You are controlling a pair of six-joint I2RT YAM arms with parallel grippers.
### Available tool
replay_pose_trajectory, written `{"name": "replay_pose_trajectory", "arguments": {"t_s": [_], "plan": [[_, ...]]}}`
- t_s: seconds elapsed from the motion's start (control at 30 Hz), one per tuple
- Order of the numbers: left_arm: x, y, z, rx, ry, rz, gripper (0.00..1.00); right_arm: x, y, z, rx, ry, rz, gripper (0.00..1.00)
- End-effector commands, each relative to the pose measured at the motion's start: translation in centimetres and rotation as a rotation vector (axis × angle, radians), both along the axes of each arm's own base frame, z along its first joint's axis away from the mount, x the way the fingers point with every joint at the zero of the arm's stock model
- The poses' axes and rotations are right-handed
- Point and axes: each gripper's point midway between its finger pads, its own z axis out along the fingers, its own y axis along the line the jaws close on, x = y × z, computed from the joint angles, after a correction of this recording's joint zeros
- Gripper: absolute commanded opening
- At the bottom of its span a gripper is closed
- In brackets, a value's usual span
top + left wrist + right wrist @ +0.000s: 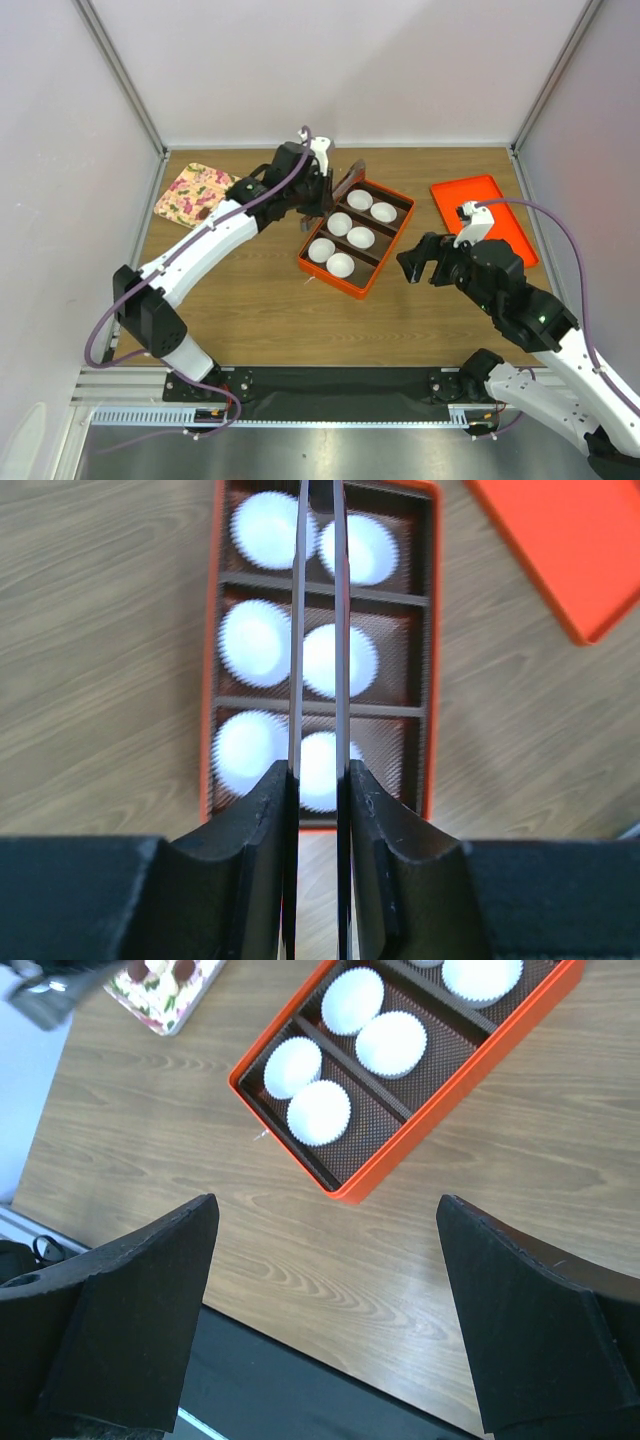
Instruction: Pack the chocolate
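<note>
The chocolate (pixel 183 968) shows as dark brown pieces on the floral plate (pixel 170 1000) at the top left edge of the right wrist view. My left gripper (pixel 325 190) (pixel 318 770) is shut on a pair of thin dark tongs (pixel 297 630) (pixel 350 180), which reach out over the orange divided box (pixel 385 270) (pixel 212 630). The tongs' blades stand a little apart, and hold a dark piece of chocolate between them at their far end. Several white paper cups (pixel 341 264) (pixel 256 642) sit in the box. My right gripper (pixel 420 262) (pixel 322 1200) hangs open over bare wood, near the box's right corner.
The floral plate (pixel 195 193) lies at the far left of the table. A flat orange lid (pixel 483 215) (pixel 570 550) lies to the right of the box. White walls with metal posts enclose the table on three sides.
</note>
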Motion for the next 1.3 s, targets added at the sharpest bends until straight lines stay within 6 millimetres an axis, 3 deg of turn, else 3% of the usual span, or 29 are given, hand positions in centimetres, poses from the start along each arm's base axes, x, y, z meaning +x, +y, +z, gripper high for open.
{"name": "replay_pose_trajectory", "arguments": {"t_s": [0.0, 0.03, 0.17, 0.3, 0.53, 0.97, 1.27], "plan": [[0.7, -4.0, 2.5, -0.109, -0.065, -0.060, 0.23, 0.1, -1.0, 2.5, 0.027, -0.058, -0.040, 0.97], [0.7, -5.6, 1.4, -0.107, -0.048, -0.083, 0.23, 0.0, -1.1, 2.6, 0.025, -0.058, -0.043, 0.96], [1.0, -7.1, -1.4, -0.073, -0.010, -0.097, 0.22, 0.0, -1.3, 2.5, 0.019, -0.057, -0.049, 0.96], [2.0, -8.3, -4.0, -0.038, 0.019, -0.096, 0.22, 0.0, -1.6, 2.4, 0.010, -0.060, -0.056, 0.96], [2.4, -9.5, -6.8, -0.008, 0.052, -0.105, 0.21, 0.1, -1.7, 2.1, -0.005, -0.060, -0.060, 0.96], [2.7, -10.0, -10.5, 0.051, 0.101, -0.106, 0.26, 0.1, -2.0, 2.2, -0.011, -0.068, -0.064, 0.97], [3.1, -10.1, -10.2, 0.066, 0.079, -0.093, 0.30, 0.3, -1.9, 2.0, -0.015, -0.070, -0.066, 0.97]]}}
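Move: My left hand holds the silver tongs, with a chocolate at their tips. The far right paper cup in the box lies about 10 cm ahead of that hand, 15 cm to its right and 24 cm below. At the same depth, the far left cup is 13 cm ahead and 9 cm right, the middle right one 4 cm ahead and 10 cm right. From my empty right hand, the target cup is some 24 cm ahead, 5 cm left and 26 cm below. I swing the tongs to the right with my left hand, then sink towards the far right cup, steepening the wrist by about 10 degrees. After a short check in the descent I ease a little lower, about 14 cm down and 8 cm right in all, my fingers still closed on the tongs. ##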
